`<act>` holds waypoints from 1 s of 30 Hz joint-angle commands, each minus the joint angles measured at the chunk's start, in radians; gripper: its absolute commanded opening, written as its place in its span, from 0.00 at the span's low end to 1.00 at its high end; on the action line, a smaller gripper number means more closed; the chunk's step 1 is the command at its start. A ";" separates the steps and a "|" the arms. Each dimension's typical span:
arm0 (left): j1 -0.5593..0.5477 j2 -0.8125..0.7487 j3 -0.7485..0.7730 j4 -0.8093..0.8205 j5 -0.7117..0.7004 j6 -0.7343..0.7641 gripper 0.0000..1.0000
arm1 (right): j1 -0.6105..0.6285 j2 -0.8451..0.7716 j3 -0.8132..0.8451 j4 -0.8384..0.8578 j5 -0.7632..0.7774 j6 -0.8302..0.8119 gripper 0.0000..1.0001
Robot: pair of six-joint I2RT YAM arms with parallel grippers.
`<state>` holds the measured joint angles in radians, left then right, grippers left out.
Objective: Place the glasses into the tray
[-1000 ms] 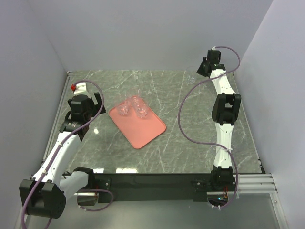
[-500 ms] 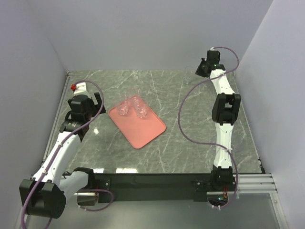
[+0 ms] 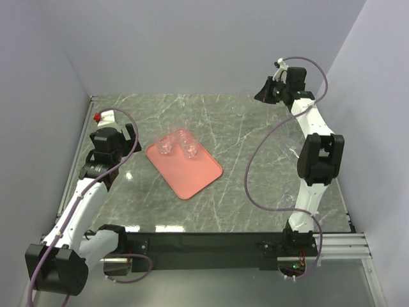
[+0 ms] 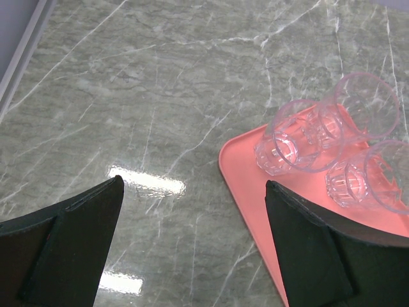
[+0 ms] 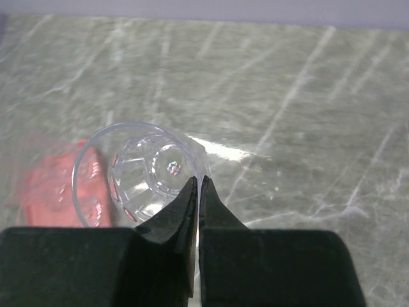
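The salmon-pink tray [image 3: 192,173] lies left of the table's centre, with three clear glasses [image 3: 179,143] standing in its far corner. In the left wrist view these glasses [image 4: 291,144] sit on the tray [image 4: 252,192] to the right of my left gripper [image 4: 193,182], which is open over bare marble, apart from the tray's edge. My right gripper [image 3: 263,96] hangs above the far right of the table. In its wrist view the right gripper [image 5: 198,182] is shut on the wall of a clear glass [image 5: 137,173], one finger inside. The tray [image 5: 45,182] shows as a pink blur.
Grey walls close in the table on the left, back and right. A metal rail [image 3: 80,147] runs along the left edge. Purple cables [image 3: 255,160] loop from both arms over the marble top [image 3: 243,192].
My right gripper has closed on the glass and risen from the far right of the table, its arm swinging up and right. The left arm has barely moved.
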<state>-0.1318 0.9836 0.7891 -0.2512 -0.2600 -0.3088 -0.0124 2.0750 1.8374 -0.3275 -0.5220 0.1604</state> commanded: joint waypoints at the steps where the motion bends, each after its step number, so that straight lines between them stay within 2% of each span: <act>1: 0.006 -0.034 0.009 0.039 0.001 0.004 0.98 | 0.008 -0.127 -0.081 0.100 -0.145 -0.077 0.00; 10: 0.008 -0.057 0.002 0.043 0.001 -0.001 0.98 | 0.140 -0.325 -0.285 0.042 -0.185 -0.255 0.00; 18: 0.006 -0.080 -0.002 0.047 -0.002 -0.004 0.98 | 0.336 -0.444 -0.398 -0.031 -0.158 -0.418 0.00; 22: 0.006 -0.089 -0.007 0.049 -0.005 -0.006 0.98 | 0.437 -0.472 -0.467 -0.004 -0.107 -0.453 0.00; 30: 0.006 -0.092 -0.005 0.050 -0.012 -0.007 0.98 | 0.572 -0.417 -0.446 -0.001 -0.020 -0.456 0.00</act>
<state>-0.1295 0.9112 0.7887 -0.2443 -0.2604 -0.3107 0.5282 1.6527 1.3682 -0.3622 -0.5911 -0.2787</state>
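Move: The glass I already hold in my right hand is bound for the free right part of the tray, about 25 cm back and 24 cm to my left, some 17 cm below. Its nearest standing glass is about 20 cm back and 28 cm left; the left glass stands 10 cm left of that one, the far glass about 8 cm beyond it. From my left hand the free spot lies about 28 cm right, nearly level, 18 cm lower. Keeping the glass pinched by its rim, I swing my right hand back and left together, about 22 cm each way, rising 3 to 4 cm at first and sinking again to my starting height over the tray. On the way I turn the wrist some 45 degrees counter-clockwise and slow down at the end. My empty, open left hand just lifts a little. ##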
